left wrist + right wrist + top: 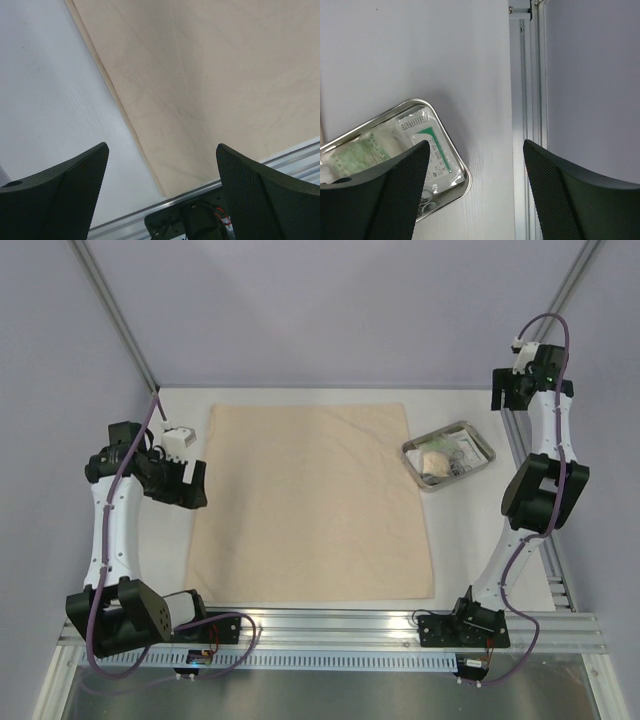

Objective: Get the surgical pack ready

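The large tan cloth sheet [310, 500] lies flat in the middle of the white table. To its right stands the small steel tray [417, 470], holding white packets [462, 447] and a pale gauze pad [434, 463]. My left gripper [195, 485] hovers open over the cloth's left edge [125, 110], with nothing between its fingers [65, 190]. My right gripper [503, 395] is raised at the far right, beyond the tray, open and empty. In the right wrist view the tray [468, 180] shows a green-striped packet [432, 145], a gauze packet [355, 152] and steel ring handles [426, 200].
An aluminium rail [400, 625] runs along the near table edge and carries both arm bases. Another rail [525, 100] borders the table's right side against the grey wall. Bare white table [50, 100] lies left of the cloth.
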{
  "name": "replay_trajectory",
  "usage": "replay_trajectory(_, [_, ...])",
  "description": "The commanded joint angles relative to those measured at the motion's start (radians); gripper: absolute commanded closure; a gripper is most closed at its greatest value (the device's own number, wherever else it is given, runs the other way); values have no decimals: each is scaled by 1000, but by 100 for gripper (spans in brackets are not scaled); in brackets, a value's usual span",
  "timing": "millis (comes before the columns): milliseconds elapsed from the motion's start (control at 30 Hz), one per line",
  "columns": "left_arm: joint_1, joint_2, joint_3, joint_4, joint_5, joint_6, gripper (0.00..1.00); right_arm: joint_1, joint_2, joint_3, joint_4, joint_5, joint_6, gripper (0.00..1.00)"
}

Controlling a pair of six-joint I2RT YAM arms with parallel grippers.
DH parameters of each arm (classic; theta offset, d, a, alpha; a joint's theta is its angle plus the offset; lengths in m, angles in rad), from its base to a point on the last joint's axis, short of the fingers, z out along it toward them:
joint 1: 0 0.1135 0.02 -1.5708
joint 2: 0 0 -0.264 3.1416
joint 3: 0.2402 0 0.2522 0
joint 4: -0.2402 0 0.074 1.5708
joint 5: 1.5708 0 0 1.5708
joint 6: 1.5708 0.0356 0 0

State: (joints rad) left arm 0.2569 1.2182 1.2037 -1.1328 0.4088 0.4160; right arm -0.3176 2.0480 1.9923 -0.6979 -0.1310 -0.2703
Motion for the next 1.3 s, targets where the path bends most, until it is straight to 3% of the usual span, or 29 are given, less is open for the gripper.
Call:
replay_trajectory(0, [1,-2,40,-36,-7,-23,3,-6,102,72,-91,-47,-121,23])
replay_trajectory(200, [-4,18,45,-33,-18,-34,3,-6,185,112,-170,-98,-122,28])
replay_trajectory(333, [-22,37,43,-28,-36,-40,3,-6,234,122,-189,-62,-104,40])
replay_trajectory(600, [-44,41,42,-25,-54,-39,4,-6,297,122,-186,1,-104,50])
replay_trajectory(1000, [-47,50,34,-19,-59,-40,4,-5,328,99,-175,10,-119,61])
replay_trajectory(1267, [-47,58,33,-16,-56,-33,4,-18,293,25,-143,44,-124,76])
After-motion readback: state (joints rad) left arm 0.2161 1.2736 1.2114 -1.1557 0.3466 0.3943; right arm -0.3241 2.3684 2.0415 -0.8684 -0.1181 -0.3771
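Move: The tray's middle lies roughly 6 cm back and 12 cm left of the right hand, about 18 cm below it. Inside, the white packet is some 3 cm back and 6 cm left of that hand, the gauze bundle about 8 cm back and 16 cm left, both some 17 cm below. From the idle left hand, the tray is roughly 21 cm ahead and 70 cm right. The right hand drops about 16 cm, tipping some 25 degrees downward, fingers closing around the tray's right-end rim. ##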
